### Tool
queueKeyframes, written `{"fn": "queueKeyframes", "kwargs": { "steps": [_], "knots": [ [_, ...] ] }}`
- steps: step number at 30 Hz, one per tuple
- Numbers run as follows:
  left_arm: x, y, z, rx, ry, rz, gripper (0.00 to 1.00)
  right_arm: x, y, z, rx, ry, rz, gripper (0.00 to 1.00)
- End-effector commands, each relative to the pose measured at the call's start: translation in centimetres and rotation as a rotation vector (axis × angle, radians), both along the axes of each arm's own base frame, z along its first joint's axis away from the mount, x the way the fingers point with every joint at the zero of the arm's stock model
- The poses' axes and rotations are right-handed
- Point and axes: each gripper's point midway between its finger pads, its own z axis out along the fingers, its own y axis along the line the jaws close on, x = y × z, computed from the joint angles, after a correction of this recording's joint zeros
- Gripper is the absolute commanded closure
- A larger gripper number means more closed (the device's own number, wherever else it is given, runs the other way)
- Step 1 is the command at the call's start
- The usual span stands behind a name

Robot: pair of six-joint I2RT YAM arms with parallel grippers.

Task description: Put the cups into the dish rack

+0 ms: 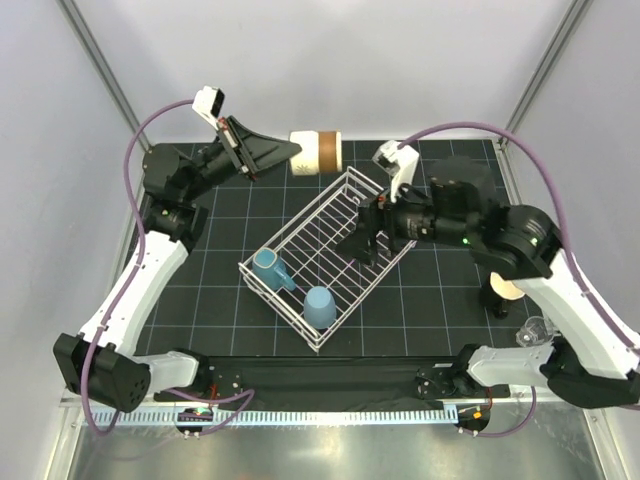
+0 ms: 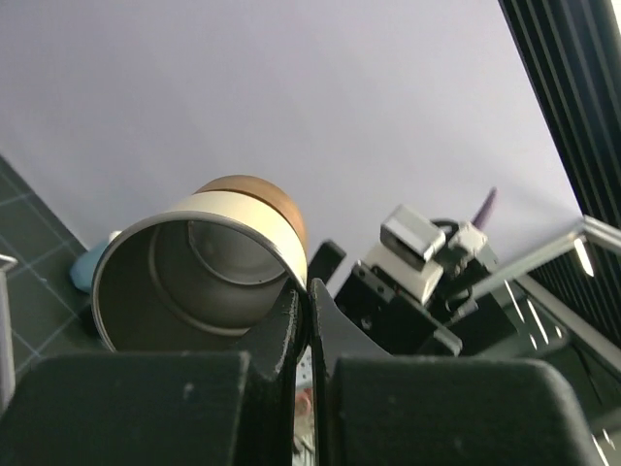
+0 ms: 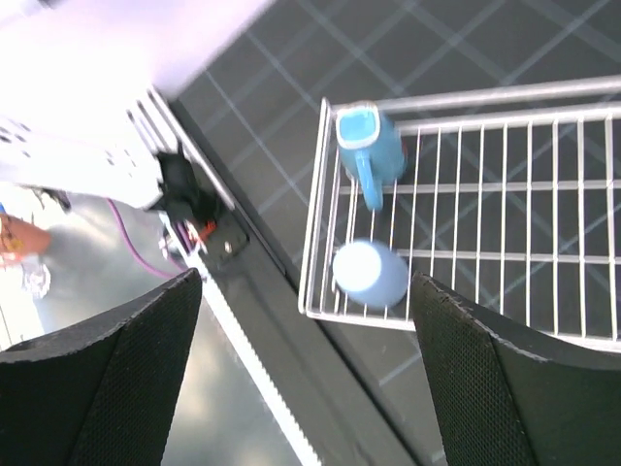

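Observation:
My left gripper [image 1: 293, 151] is raised at the back of the table, shut on the rim of a beige cup with a brown base [image 1: 320, 152]. In the left wrist view the cup [image 2: 194, 282] lies sideways, its wall pinched between my jaws [image 2: 310, 291]. The white wire dish rack [image 1: 295, 217] sits diagonally mid-table. It holds a blue handled mug [image 1: 268, 268] [image 3: 364, 141] and an upside-down light blue tumbler [image 1: 320, 305] [image 3: 369, 274]. My right gripper [image 1: 360, 245] [image 3: 306, 282] hangs open above the rack [image 3: 315, 194], with nothing between its fingers.
A small cup [image 1: 502, 290] stands on the dark grid mat at the right, partly under my right arm. A clear glass cup [image 1: 535, 330] sits near the right front corner. The frame posts rise at both back corners.

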Motion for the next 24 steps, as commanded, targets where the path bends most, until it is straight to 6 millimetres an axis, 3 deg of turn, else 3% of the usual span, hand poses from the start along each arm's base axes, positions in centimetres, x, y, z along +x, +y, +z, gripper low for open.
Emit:
{"fn": "queueKeyframes", "kwargs": {
  "steps": [1,6,12,18,24],
  "knots": [
    [-4.8,-1.4,2.4,-0.029,-0.168,-0.160,1.00,0.8,-0.1,3.0,0.114,-0.092,-0.047,0.12],
    [-6.6,-2.7,1.9,-0.036,-0.162,-0.230,0.99,0.9,-1.7,4.4,0.148,-0.150,-0.110,0.10],
    [-8.6,-4.7,1.8,-0.043,-0.152,-0.322,0.99,2.6,-4.1,5.0,0.146,-0.191,-0.262,0.10],
    [-10.1,-6.3,1.3,-0.042,-0.143,-0.396,1.00,2.9,-4.8,6.7,0.190,-0.232,-0.282,0.10],
    [-10.2,-6.9,0.5,-0.022,-0.125,-0.439,0.99,2.5,-4.2,7.3,0.161,-0.275,-0.191,0.10]
  ]
}}
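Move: The left gripper already pinches the rim of the cream, brown-banded cup; the right gripper's open fingers lie about 15 cm back, 12 cm right and some 8 cm lower. From the right hand, that cup is about 15 cm ahead, 8 cm left and 6 cm up. Below the left hand by roughly 44 cm, the upright blue cup sits 15 cm back and 4 cm right, the handled blue cup 4 cm back and 9 cm left. Bring the left gripper back about 9 cm and right about 7 cm, keeping the rim pinched and swinging the wrist clockwise some 20 degrees so the cup's base enters the right gripper's mouth. Meanwhile raise the right gripper about 5 cm, easing it right and a little forward, turning it clockwise and levelling its fingers up, jaws kept wide open. ##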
